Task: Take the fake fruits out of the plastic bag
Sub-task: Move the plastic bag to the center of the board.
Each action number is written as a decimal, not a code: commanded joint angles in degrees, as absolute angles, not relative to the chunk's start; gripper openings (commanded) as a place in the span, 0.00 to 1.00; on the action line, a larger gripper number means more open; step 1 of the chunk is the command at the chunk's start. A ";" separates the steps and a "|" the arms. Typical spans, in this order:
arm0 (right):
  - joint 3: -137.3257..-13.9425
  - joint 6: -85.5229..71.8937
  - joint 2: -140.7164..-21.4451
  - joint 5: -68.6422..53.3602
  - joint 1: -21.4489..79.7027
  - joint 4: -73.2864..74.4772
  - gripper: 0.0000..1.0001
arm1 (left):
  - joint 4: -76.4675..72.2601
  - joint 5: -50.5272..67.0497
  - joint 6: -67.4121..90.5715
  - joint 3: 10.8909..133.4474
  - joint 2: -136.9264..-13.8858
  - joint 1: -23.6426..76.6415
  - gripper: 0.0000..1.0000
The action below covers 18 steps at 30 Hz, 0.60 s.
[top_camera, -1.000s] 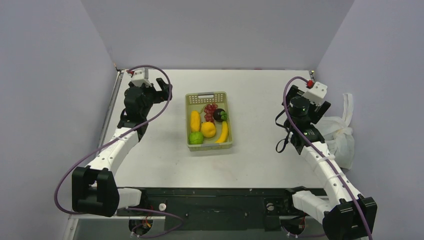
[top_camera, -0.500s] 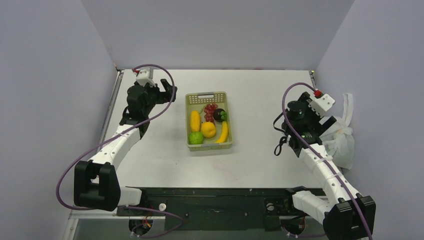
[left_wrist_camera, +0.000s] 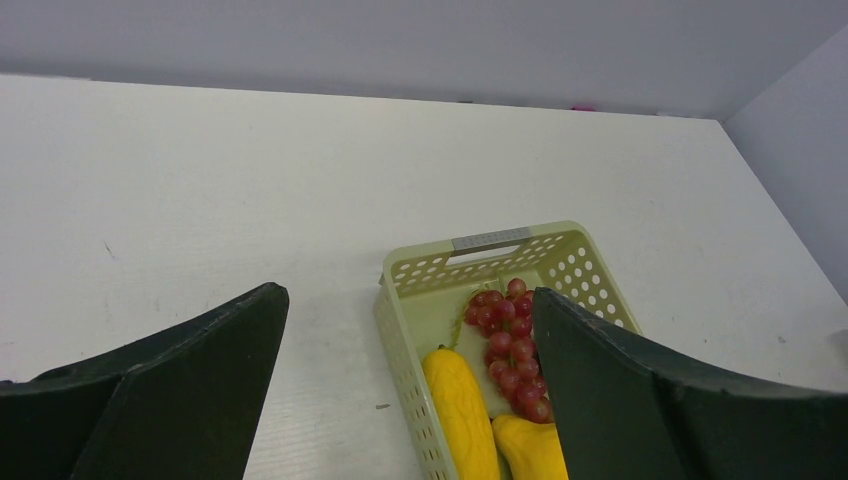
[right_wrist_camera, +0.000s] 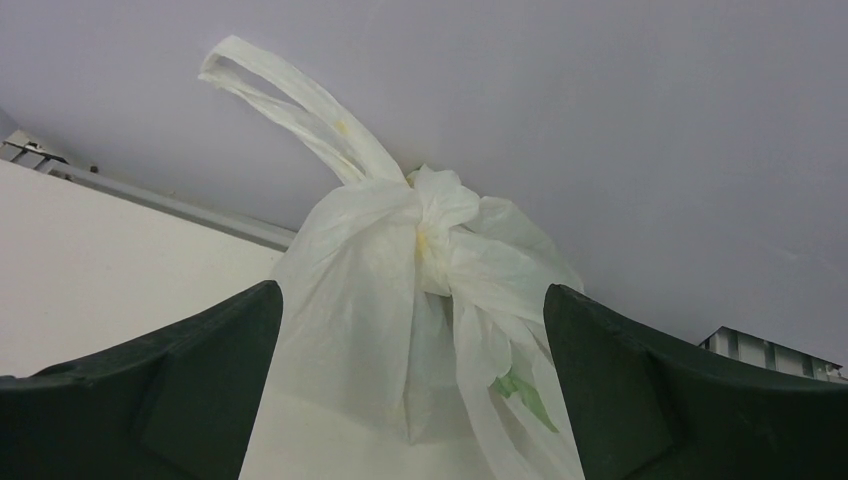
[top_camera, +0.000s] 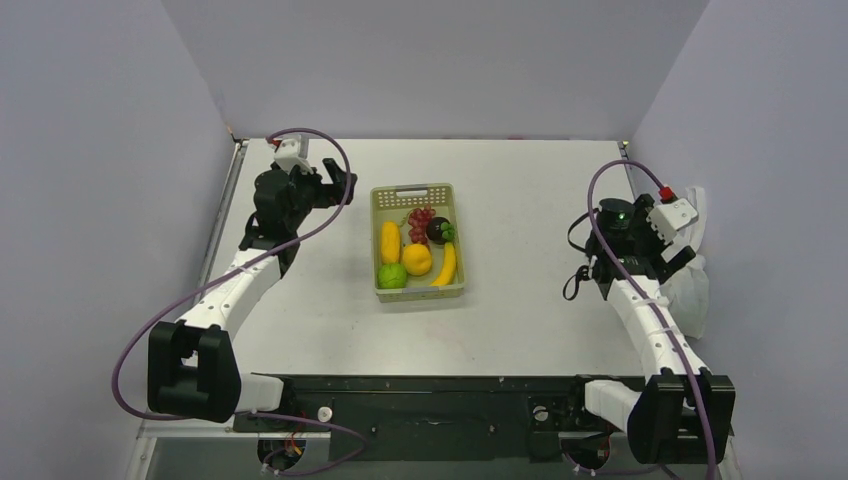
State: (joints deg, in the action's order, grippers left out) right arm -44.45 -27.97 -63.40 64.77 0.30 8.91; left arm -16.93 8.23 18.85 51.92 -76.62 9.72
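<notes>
The fake fruits lie in a yellow-green basket (top_camera: pixel 455 291) at the table's middle: red grapes (top_camera: pixel 420 217), a dark maroon round one (top_camera: pixel 438 231), a long yellow one (top_camera: pixel 390 241), an orange one (top_camera: pixel 417 259), a banana (top_camera: pixel 447 266) and a green round one (top_camera: pixel 392 276). The white plastic bag (top_camera: pixel 691 288) sits crumpled against the right wall, knotted at the top with one loop handle (right_wrist_camera: pixel 290 100) sticking up. My right gripper (top_camera: pixel 683 252) is open and faces the bag (right_wrist_camera: pixel 360 300) closely, the knot showing between its fingers. My left gripper (top_camera: pixel 343 186) hangs open left of the basket (left_wrist_camera: pixel 405 300), with the grapes (left_wrist_camera: pixel 505 330) in its view.
Purple-grey walls close in the table on three sides, and the bag lies right against the right one. A metal rail (top_camera: pixel 222 220) runs along the table's left edge. A green scrap (right_wrist_camera: pixel 522 388) shows through the bag's film.
My right arm has swung right and turned its gripper toward the bag. The left gripper shifted slightly toward the basket at first, then held still. Both stayed open.
</notes>
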 commanded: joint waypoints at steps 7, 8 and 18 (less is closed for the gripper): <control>-42.50 -29.64 -69.83 48.32 -7.56 4.98 0.97 | -18.31 10.94 18.30 55.54 -75.95 10.04 0.91; -42.86 -29.85 -71.47 47.58 -7.69 5.04 0.97 | -18.38 10.88 18.29 55.37 -75.94 10.12 0.91; -43.17 -33.53 -75.40 40.88 -10.47 4.00 0.94 | -17.89 10.01 17.58 55.67 -77.18 10.41 0.91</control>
State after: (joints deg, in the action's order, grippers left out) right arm -43.00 -30.76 -75.55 44.86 -8.32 6.98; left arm -16.86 9.69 18.57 52.47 -76.64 10.20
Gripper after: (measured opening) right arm 0.954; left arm 0.908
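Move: The plastic bag stands by the side wall, its middle about 10 cm to the right of the right hand, roughly level with it and some 14 cm lower. The bag's handles lean forward of that, about 9 cm ahead, 13 cm right and 4 cm down; the wall is some 18 cm to the right, straight across. From the left hand the bag lies about 82 cm right and 15 cm back, some 17 cm below. Right hand sinks about 9 cm towards the plastic bag, easing forward, fingers staying open and tipping down some 15 degrees. ##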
